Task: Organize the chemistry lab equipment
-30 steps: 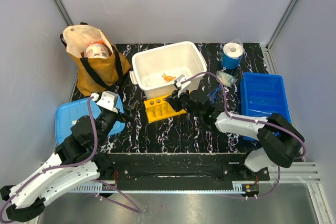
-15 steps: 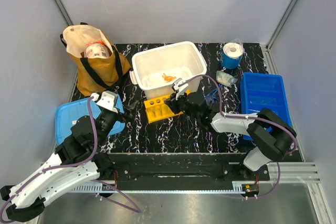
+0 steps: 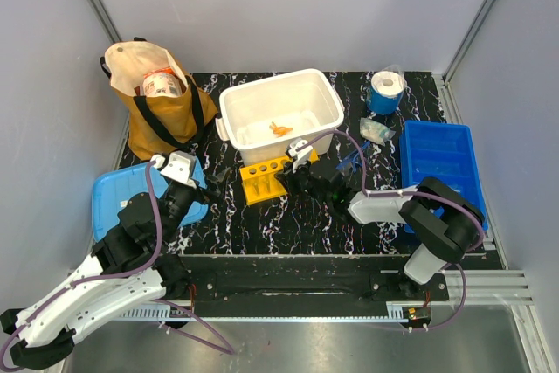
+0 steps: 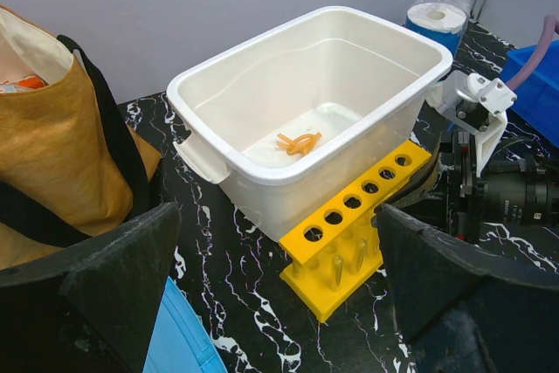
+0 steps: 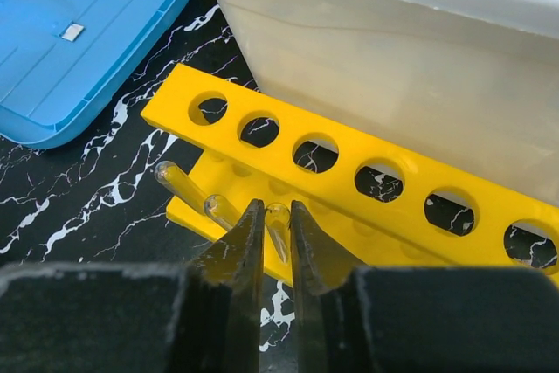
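Observation:
A yellow test-tube rack [image 3: 265, 179] stands against the front of a white tub [image 3: 253, 93]. Three thin clear tubes lean out of the rack's base in the right wrist view. My right gripper [image 5: 277, 211] is shut on the rightmost tube [image 5: 281, 231]; the other two tubes [image 5: 179, 183] lie free to its left. In the top view the right gripper [image 3: 286, 179] reaches the rack from the right. A small orange knotted piece [image 4: 299, 141] lies inside the tub. My left gripper [image 4: 275, 246] hangs open and empty above the table, short of the rack [image 4: 358, 216].
A brown cloth bag [image 3: 157, 107] stands back left. A light-blue lid [image 3: 113, 203] lies under my left arm. A deep blue bin [image 3: 441, 168] sits at the right, with a clear packet [image 3: 377, 131] to its left and a blue-wrapped roll [image 3: 384, 91] at its back left.
My right arm has lowered its gripper onto the tube. The left arm has not moved.

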Robot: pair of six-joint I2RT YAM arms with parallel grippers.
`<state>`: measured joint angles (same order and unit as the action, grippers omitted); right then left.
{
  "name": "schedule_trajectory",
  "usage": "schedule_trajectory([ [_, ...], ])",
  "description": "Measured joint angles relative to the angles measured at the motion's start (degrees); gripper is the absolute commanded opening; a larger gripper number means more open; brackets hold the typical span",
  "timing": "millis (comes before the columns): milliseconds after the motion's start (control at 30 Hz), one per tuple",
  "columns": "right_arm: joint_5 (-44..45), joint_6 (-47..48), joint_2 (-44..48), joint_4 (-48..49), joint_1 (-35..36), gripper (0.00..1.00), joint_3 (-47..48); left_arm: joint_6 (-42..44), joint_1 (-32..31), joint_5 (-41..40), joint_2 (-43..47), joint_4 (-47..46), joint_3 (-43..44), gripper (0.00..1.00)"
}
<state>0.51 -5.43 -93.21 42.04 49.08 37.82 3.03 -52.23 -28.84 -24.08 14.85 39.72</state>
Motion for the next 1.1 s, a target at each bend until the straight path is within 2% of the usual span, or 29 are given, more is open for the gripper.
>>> schedule_trajectory([
  [200, 0.0, -0.5, 0.0, -0.2, 0.1, 0.32, 0.0, 0.0, 0.0, 0.0, 0.0, 0.0, 0.0, 0.99],
  [400, 1.1, -2.0, 4.5, -7.4, 0.2, 0.36, 0.8, 0.0, 0.0, 0.0, 0.0, 0.0, 0.0, 0.99],
  [633, 6.8, -7.8, 17.1, -23.2, 0.5, 0.38, 9.1, 0.0, 0.0, 0.0, 0.0, 0.0, 0.0, 0.99],
  [733, 12.8, -11.7, 21.1, -32.7, 0.5, 0.39, 15.6, 0.0, 0.0, 0.0, 0.0, 0.0, 0.0, 0.99],
  [867, 22.6, -17.7, 21.9, -45.5, 0.2, 0.42, 23.7, 0.0, 0.0, -0.1, 0.0, 0.0, 0.0, 0.99],
  [967, 25.8, -24.1, 21.6, -55.7, -3.6, 0.41, 27.0, 0.0, 0.0, -0.2, 0.0, 0.0, 0.0, 0.99],
  [1100, 26.3, -30.8, 20.9, -64.2, -15.1, 0.41, 25.7, 0.0, 0.0, -0.4, 0.0, 0.0, 0.0, 0.99],
])
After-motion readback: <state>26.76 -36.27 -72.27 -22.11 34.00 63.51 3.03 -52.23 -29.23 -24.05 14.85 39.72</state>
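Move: The test tube between the right fingertips stands at the front of the yellow rack, its middle some 3 cm below the hand; the rack's middle is about 1 cm ahead and 2 cm left. The white bin lies roughly 20 cm ahead, 1 cm left, and the blue tongs about 6 cm ahead, 23 cm right, 7 cm lower. From the left hand the test tube is about 12 cm ahead, 14 cm right and 22 cm below. Open the right fingers part-way to let go of the test tube at the yellow rack, then lift clear about 17 cm. Near the top, swing right some 18 cm and a little forward, away from the rack towards the blue tongs, sinking about 5 cm again as the wrist turns clockwise some 50 degrees and tips down. ##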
